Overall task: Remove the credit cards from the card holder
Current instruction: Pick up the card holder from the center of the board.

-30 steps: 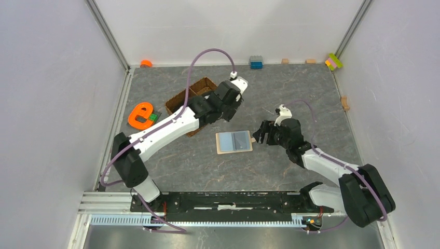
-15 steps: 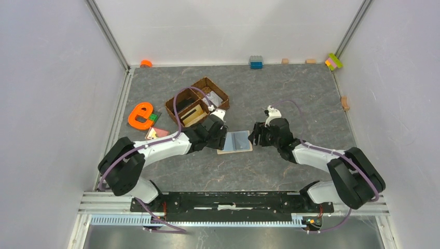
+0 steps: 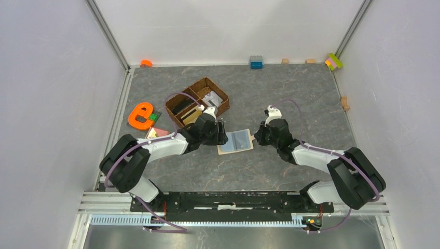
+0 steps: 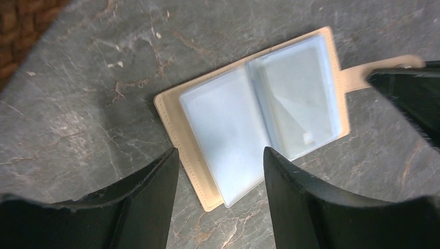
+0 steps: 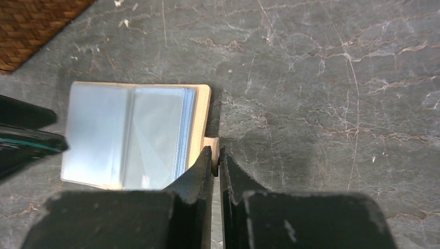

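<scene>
The beige card holder [image 3: 235, 141] lies open on the table, clear sleeves up [image 4: 254, 114] [image 5: 135, 135]. No card shows inside the sleeves. My right gripper [image 3: 255, 138] [image 5: 216, 153] is shut on the holder's little closing tab [image 5: 209, 143] at its right edge. At the holder's left edge my left gripper [image 3: 222, 136] [image 4: 220, 155] hovers open, its fingers straddling the near left corner without gripping it. A pinkish flat card [image 3: 157, 132] lies on the table behind my left forearm, partly hidden by it.
A brown wicker compartment basket [image 3: 205, 83] stands behind my left gripper with a cream piece and a grey item inside. An orange letter-shaped toy [image 3: 140, 115] lies at the far left. Small blocks [image 3: 256, 62] line the back wall and right side.
My left arm swung from over the basket down to the holder's left edge. My right gripper shut on the tab.
</scene>
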You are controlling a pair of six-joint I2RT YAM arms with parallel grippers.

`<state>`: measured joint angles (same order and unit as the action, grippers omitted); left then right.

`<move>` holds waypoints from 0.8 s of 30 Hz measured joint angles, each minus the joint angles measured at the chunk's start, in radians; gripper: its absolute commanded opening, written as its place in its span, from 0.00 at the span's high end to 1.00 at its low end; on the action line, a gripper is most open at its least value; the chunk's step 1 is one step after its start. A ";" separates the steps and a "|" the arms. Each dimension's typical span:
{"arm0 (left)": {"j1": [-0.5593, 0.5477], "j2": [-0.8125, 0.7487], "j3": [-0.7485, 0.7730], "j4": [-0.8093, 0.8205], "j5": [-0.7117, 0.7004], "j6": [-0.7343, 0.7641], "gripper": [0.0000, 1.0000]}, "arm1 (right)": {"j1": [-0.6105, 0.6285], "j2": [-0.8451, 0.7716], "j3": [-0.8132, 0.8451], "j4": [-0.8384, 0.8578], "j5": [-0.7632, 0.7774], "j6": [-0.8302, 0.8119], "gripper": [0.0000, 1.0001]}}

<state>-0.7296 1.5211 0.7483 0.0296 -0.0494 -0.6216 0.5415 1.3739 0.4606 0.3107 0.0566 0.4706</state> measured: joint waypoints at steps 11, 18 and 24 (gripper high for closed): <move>0.004 0.086 0.035 -0.051 0.033 -0.035 0.38 | 0.003 -0.043 -0.020 0.025 -0.006 0.007 0.99; 0.029 0.129 0.028 0.016 0.150 -0.060 0.88 | 0.013 -0.079 -0.034 0.031 -0.019 0.011 1.00; 0.078 0.128 -0.053 0.135 0.253 -0.084 0.93 | 0.013 -0.084 -0.036 0.040 -0.033 0.011 1.00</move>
<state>-0.6518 1.6489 0.6956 0.1642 0.2031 -0.7055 0.5545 1.2903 0.4248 0.3504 0.0238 0.4812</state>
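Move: The open card holder lies flat on the board, its middle about 5 cm to the right of the left hand, 1 cm ahead and 4 cm below, so its near end is almost under the open fingers. The wicker basket sits some 15 cm ahead and 8 cm left of that hand. From the right hand, which already grips the strap in its fingertips, the holder's middle is about 7 cm left, level ahead and 2 cm down. The left fingertips pinch the left edge of the card holder: the hand sinks about 3.5 cm, easing back and about 1 cm right, holds still partway with fingers wide, then shuts them as it finishes descending and tips about 10 degrees. The right hand keeps the strap pinched and rises 2 cm, drifting slightly left. ##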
